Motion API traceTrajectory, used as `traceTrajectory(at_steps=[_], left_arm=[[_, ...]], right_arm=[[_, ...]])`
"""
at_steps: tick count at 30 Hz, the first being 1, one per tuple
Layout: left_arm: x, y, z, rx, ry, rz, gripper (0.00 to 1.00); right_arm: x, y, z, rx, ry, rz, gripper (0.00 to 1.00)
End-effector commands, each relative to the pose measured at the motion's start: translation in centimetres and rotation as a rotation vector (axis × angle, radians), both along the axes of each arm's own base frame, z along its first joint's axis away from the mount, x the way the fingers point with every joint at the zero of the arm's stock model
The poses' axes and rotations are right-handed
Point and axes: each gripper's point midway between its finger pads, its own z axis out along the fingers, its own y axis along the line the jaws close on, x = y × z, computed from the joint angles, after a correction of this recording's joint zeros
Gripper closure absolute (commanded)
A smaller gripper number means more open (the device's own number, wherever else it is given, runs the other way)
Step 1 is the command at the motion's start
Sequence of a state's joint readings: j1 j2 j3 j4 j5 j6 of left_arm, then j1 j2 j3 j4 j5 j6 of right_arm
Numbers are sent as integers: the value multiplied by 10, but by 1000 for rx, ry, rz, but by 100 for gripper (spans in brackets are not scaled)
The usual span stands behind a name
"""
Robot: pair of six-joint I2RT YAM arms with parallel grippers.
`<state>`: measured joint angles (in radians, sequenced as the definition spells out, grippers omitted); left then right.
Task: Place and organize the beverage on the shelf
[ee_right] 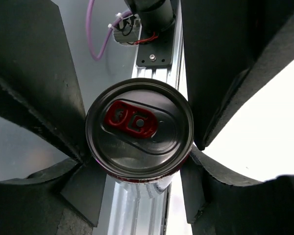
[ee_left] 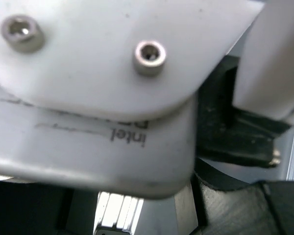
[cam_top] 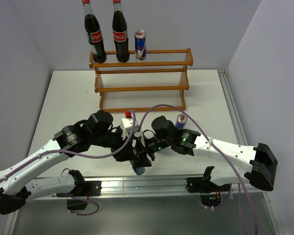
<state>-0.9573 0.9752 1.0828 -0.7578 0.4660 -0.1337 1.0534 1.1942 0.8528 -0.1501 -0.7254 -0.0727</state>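
The wooden shelf (cam_top: 139,73) stands at the back, with two cola bottles (cam_top: 95,36) (cam_top: 120,34) and one can (cam_top: 140,45) on its top tier. Another can (cam_top: 180,121) stands on the table by the right arm, and a red bottle cap (cam_top: 129,114) peeks out behind the left wrist. Both grippers meet over the near edge on one tilted can (cam_top: 139,170) (ee_right: 139,129). My right gripper (cam_top: 147,155) (ee_right: 137,169) has its fingers (ee_right: 193,181) pressed against the can's sides. My left gripper (cam_top: 131,155) grips the same can; its own view is blocked.
A white camera housing (ee_left: 88,98) fills the left wrist view. An aluminium rail (cam_top: 147,183) (ee_right: 137,210) runs along the table's near edge under the held can. Purple cables (cam_top: 152,110) arch over both wrists. Walls close in the table on the left, right and behind the shelf.
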Motion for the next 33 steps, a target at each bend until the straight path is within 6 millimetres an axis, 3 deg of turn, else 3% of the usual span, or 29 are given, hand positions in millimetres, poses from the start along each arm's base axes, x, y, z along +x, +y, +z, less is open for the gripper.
traceTrajectory(at_steps=[1, 3, 4, 7, 9, 12, 13, 18, 20, 22, 26, 30, 31, 33], left_arm=[[8, -9, 37, -138, -104, 5, 89], [9, -8, 38, -141, -115, 16, 84], [12, -7, 39, -141, -123, 33, 72], [22, -2, 42, -143, -156, 101, 42], [26, 1, 47, -155, -173, 138, 33], [32, 5, 53, -174, -198, 185, 4], [34, 7, 55, -184, -203, 200, 0], [53, 22, 71, -232, -268, 334, 0], [65, 35, 88, -292, -306, 439, 0], [86, 52, 90, -307, -338, 586, 1], [124, 103, 96, -318, -406, 900, 0], [150, 148, 82, -264, -426, 1167, 1], [154, 156, 78, -253, -422, 1220, 0], [160, 159, 63, -197, -398, 1247, 1]], right_arm=[[-8, 8, 28, 67, -19, 54, 85], [-6, 10, 33, 87, -30, 44, 89], [-5, 10, 33, 91, -34, 34, 100], [2, 11, 40, 132, -65, -10, 100], [5, 11, 48, 173, -88, -33, 100], [9, 9, 56, 212, -110, -71, 100], [15, 10, 57, 222, -124, -101, 100], [37, 7, 71, 264, -175, -230, 100], [58, 3, 77, 281, -194, -360, 100], [83, -3, 88, 328, -227, -503, 100], [138, -33, 115, 396, -292, -836, 100], [175, -54, 139, 437, -293, -993, 100], [194, -67, 139, 429, -302, -1049, 100], [210, -80, 151, 458, -333, -1101, 100]])
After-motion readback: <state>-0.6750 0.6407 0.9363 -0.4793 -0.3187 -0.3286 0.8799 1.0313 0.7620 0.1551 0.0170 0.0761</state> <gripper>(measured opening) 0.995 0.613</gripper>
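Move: Both hands grip the same can; it sits between the left fingers as well as the right ones. From the right hand, the free spot on the top shelf is about 34 cm ahead, 8 cm right and 18 cm up, with the shelved can some 8 cm left of that spot. A table can stands about 12 cm ahead, 8 cm right and 11 cm below the right hand; a far can is 19 cm ahead and 18 cm right. Left opens and clears forward-left; right, turning clockwise, carries the can some 17 cm forward towards the shelf. ##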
